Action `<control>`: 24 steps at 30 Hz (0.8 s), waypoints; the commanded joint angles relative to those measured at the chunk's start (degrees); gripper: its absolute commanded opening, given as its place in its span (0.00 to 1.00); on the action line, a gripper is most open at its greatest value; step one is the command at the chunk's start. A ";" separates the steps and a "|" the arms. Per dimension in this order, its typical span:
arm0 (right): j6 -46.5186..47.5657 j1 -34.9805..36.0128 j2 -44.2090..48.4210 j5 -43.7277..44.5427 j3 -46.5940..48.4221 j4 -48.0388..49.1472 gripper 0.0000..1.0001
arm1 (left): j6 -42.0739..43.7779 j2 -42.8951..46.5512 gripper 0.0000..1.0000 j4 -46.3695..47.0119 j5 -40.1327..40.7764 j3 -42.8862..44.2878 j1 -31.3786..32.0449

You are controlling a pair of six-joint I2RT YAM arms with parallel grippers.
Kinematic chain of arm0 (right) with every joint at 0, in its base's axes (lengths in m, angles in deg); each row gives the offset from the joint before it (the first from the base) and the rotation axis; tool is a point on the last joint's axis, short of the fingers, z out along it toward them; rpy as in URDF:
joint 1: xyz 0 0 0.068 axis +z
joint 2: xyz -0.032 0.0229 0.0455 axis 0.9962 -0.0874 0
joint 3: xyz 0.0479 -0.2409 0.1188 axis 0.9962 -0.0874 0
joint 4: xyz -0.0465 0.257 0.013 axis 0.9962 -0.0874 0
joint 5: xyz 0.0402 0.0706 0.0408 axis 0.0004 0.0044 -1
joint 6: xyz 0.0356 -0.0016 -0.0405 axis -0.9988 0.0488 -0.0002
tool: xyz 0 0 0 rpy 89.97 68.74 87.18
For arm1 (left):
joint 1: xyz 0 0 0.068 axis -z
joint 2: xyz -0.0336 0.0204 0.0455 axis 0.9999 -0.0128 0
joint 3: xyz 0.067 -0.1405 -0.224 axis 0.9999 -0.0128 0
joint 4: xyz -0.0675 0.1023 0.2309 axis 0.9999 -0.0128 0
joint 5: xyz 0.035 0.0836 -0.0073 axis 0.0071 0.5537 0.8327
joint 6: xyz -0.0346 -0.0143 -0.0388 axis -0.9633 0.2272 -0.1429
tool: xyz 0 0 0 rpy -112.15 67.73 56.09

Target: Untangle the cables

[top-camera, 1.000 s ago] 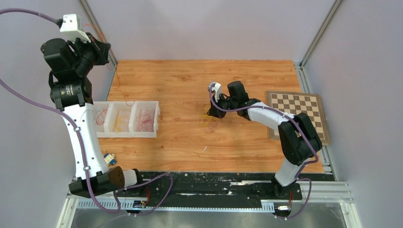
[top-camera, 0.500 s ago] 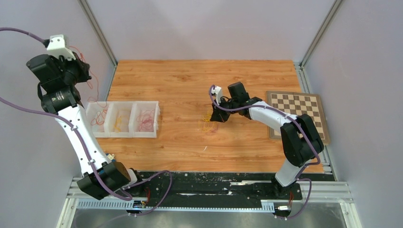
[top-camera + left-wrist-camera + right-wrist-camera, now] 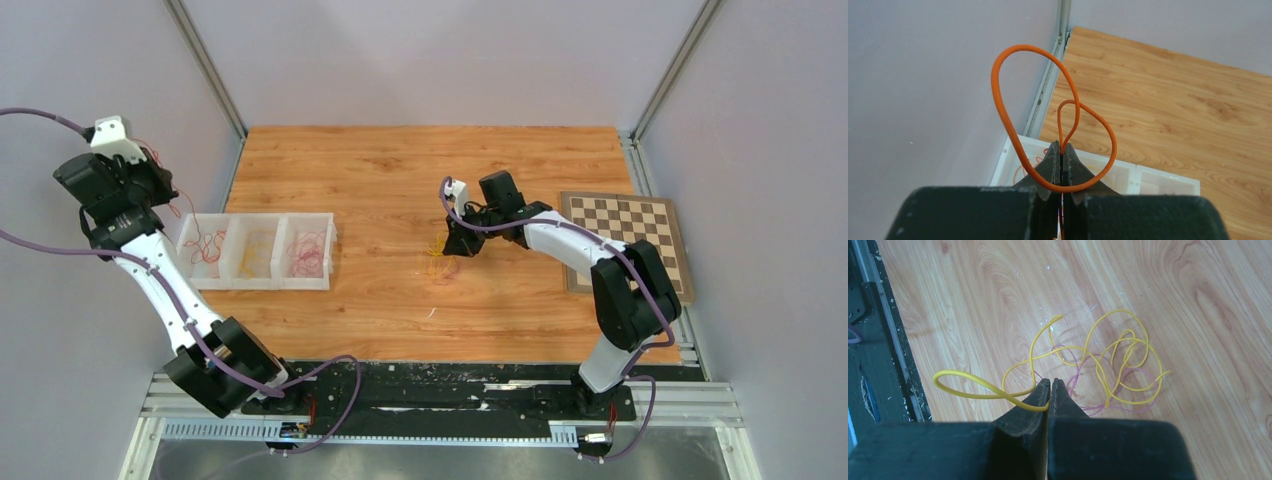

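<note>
A small tangle of yellow and pink cables (image 3: 436,262) lies mid-table. The yellow cable (image 3: 1120,347) and the pink cable (image 3: 1079,371) curl over each other on the wood. My right gripper (image 3: 1050,385) is shut on a yellow strand that loops out to its left; in the top view this gripper (image 3: 455,245) sits low at the tangle's right side. My left gripper (image 3: 1062,150) is shut on an orange cable (image 3: 1000,107) that stands up in two loops. That gripper (image 3: 160,188) hangs high at the far left, above the leftmost bin.
Three joined white bins (image 3: 330,250) at the table's left hold red-orange, yellow and pink strings. A chessboard (image 3: 625,240) lies at the right edge. Grey walls and a metal post (image 3: 1048,85) stand close by the left arm. The black base rail (image 3: 450,385) runs along the front.
My left arm has swung left and down from the back-left corner, carrying the orange cable over the leftmost bin. The right gripper has stayed almost still above the tangle.
</note>
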 commanded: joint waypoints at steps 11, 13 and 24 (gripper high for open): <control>0.88 -0.25 -1.39 -1.36 3.82 -1.94 0.00 | 13.22 -0.60 0.00 13.27 -2.53 -12.13 -1.51; 0.97 -0.18 -1.47 -1.38 3.79 -2.21 0.00 | 17.39 -2.08 0.00 12.85 -2.46 -13.35 -1.55; 0.88 -0.26 -2.91 -1.68 4.30 -2.83 0.00 | 31.79 -15.08 0.00 6.44 -0.73 -13.75 -1.47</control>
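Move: The left hand, pinching the orange cable, is high above the box's leftmost compartment, where orange cable already lies: its middle is some 32 cm below, about 1 cm farther out and 3 cm to the left. The yellow-cable compartment lies about 10 cm to the hand's right, the pink-cable one some 23 cm right, both about 1 cm ahead. From the right hand, the orange compartment is roughly 63 cm left, 4 cm farther out and 8 cm below. Downward, slowly at first and then faster, the left hand sinks about 16 cm towards the leftmost compartment, easing a few centimetres left in the second half. The wrist tips the fingers some 15 degrees further down and rolls slightly left side up, while the closed fingers keep their pinch on the orange cable. ##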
